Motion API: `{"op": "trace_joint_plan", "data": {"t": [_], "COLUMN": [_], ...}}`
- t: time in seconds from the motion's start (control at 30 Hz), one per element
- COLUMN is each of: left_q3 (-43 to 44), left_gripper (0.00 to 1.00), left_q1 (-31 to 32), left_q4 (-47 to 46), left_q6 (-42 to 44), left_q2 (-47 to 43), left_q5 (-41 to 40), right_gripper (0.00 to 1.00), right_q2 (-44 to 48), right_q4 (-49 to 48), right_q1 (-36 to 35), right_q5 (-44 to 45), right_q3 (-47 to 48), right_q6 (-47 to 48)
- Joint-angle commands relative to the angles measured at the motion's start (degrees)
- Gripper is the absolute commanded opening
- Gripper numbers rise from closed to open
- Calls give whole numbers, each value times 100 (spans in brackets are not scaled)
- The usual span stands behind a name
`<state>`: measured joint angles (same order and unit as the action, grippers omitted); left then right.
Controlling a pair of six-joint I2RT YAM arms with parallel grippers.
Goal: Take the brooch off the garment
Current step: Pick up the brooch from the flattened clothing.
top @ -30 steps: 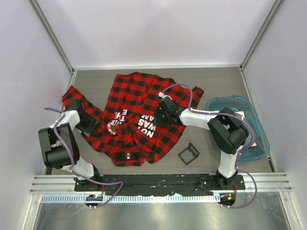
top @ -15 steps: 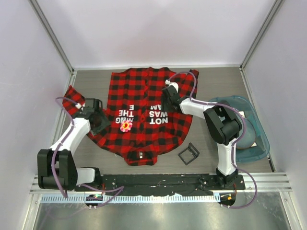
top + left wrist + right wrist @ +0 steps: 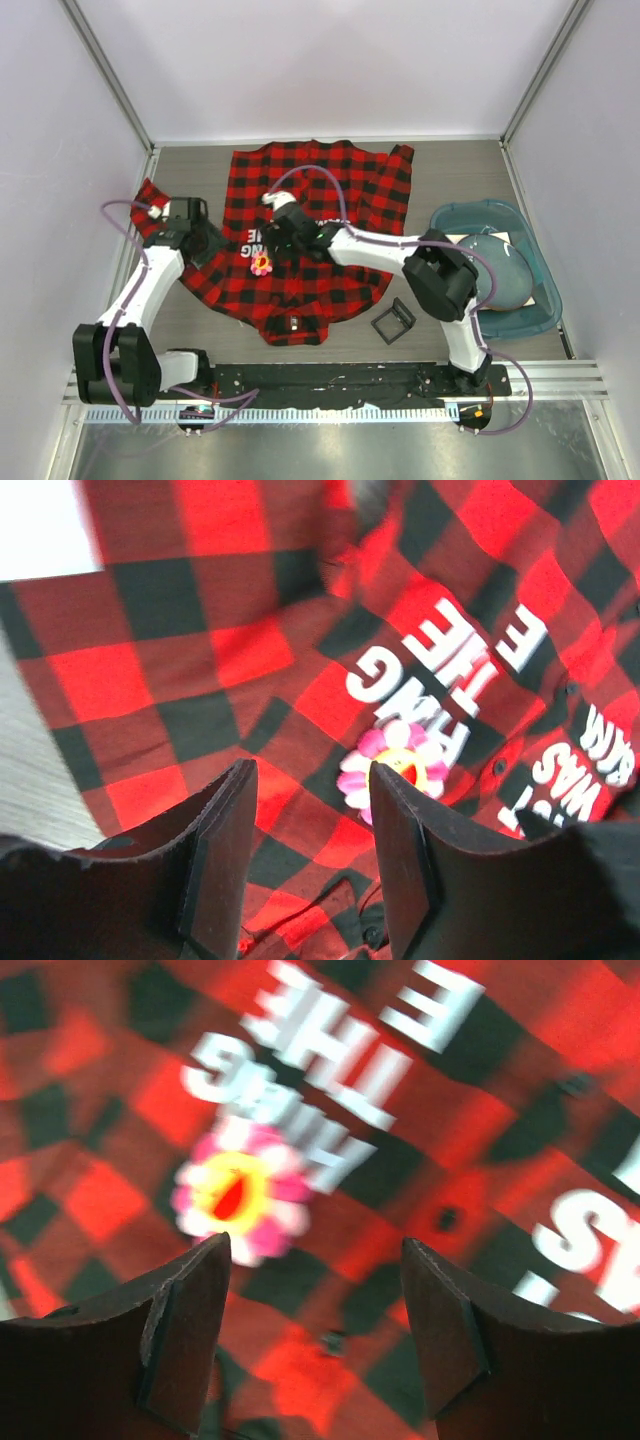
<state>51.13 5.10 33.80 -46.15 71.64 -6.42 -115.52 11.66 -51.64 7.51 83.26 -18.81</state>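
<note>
The garment [image 3: 330,190], a red-and-black check shirt with white lettering, lies spread flat in the middle of the table. The brooch [image 3: 261,264], a small pink flower with a yellow centre, is pinned just below the lettering on its left half. My left gripper [image 3: 214,250] hovers over the shirt's left edge, open, with the brooch [image 3: 395,765] just past its right fingertip and only cloth [image 3: 120,670] under the gap. My right gripper [image 3: 277,248] hangs over the lettering, open wide, with the brooch [image 3: 240,1195] just beyond its left finger [image 3: 190,1330].
A small black square frame [image 3: 394,321] lies on the table off the shirt's lower right. A teal bin [image 3: 452,217] holding a grey rounded thing stands at the right edge. Enclosure walls close in the back and sides.
My right arm swung from the shirt's upper right to the lettering beside the brooch, and its jaws spread wider. The left arm shifted only slightly. The shirt stayed flat.
</note>
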Motion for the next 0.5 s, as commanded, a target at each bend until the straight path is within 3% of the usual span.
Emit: {"op": "trace_joint_plan", "data": {"t": [0.0, 0.1, 0.33, 0.47], "left_q3": [-550, -753, -1026, -1176], "left_gripper": [52, 52, 53, 52], "left_q1": [-931, -1345, -1662, -1767], "left_q4": [-260, -374, -497, -594], "left_q6": [-685, -623, -571, -535], "left_q2": [-229, -107, 517, 623], "left_q5": [577, 1105, 1477, 1415], "right_gripper": [73, 73, 49, 54], "right_q2": [-478, -743, -1218, -1358], "right_q4": [-639, -569, -595, -673], "right_q1": [-575, -926, -1085, -1094], "right_q5": [820, 1234, 1131, 989], "right_q3": [707, 1067, 1359, 1351], "right_q6": [866, 1509, 1854, 1854]}}
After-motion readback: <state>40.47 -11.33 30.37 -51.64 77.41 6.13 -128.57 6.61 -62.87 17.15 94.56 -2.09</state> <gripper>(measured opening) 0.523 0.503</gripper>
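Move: The brooch lies on the flattened clothing about 5 cm to the right hand's left, 2 cm back and roughly 6 cm below it. The white lettering starts right behind the flower, some 4 cm farther out; the collar label is about 14 cm nearer the base than the brooch and 7 cm to its right. From the left hand the brooch is some 10 cm to the right, 10 cm down and nearly level. Over the brooch comes the right hand, swinging some 9 cm left and a little back, first lifting about 2 cm, then sinking past its starting height; it turns counter-clockwise, tips up slightly and its fingers narrow partway to either side of the flower. The empty left hand sinks about 8 cm towards the garment's left edge, easing back and left, fingers still half open. ##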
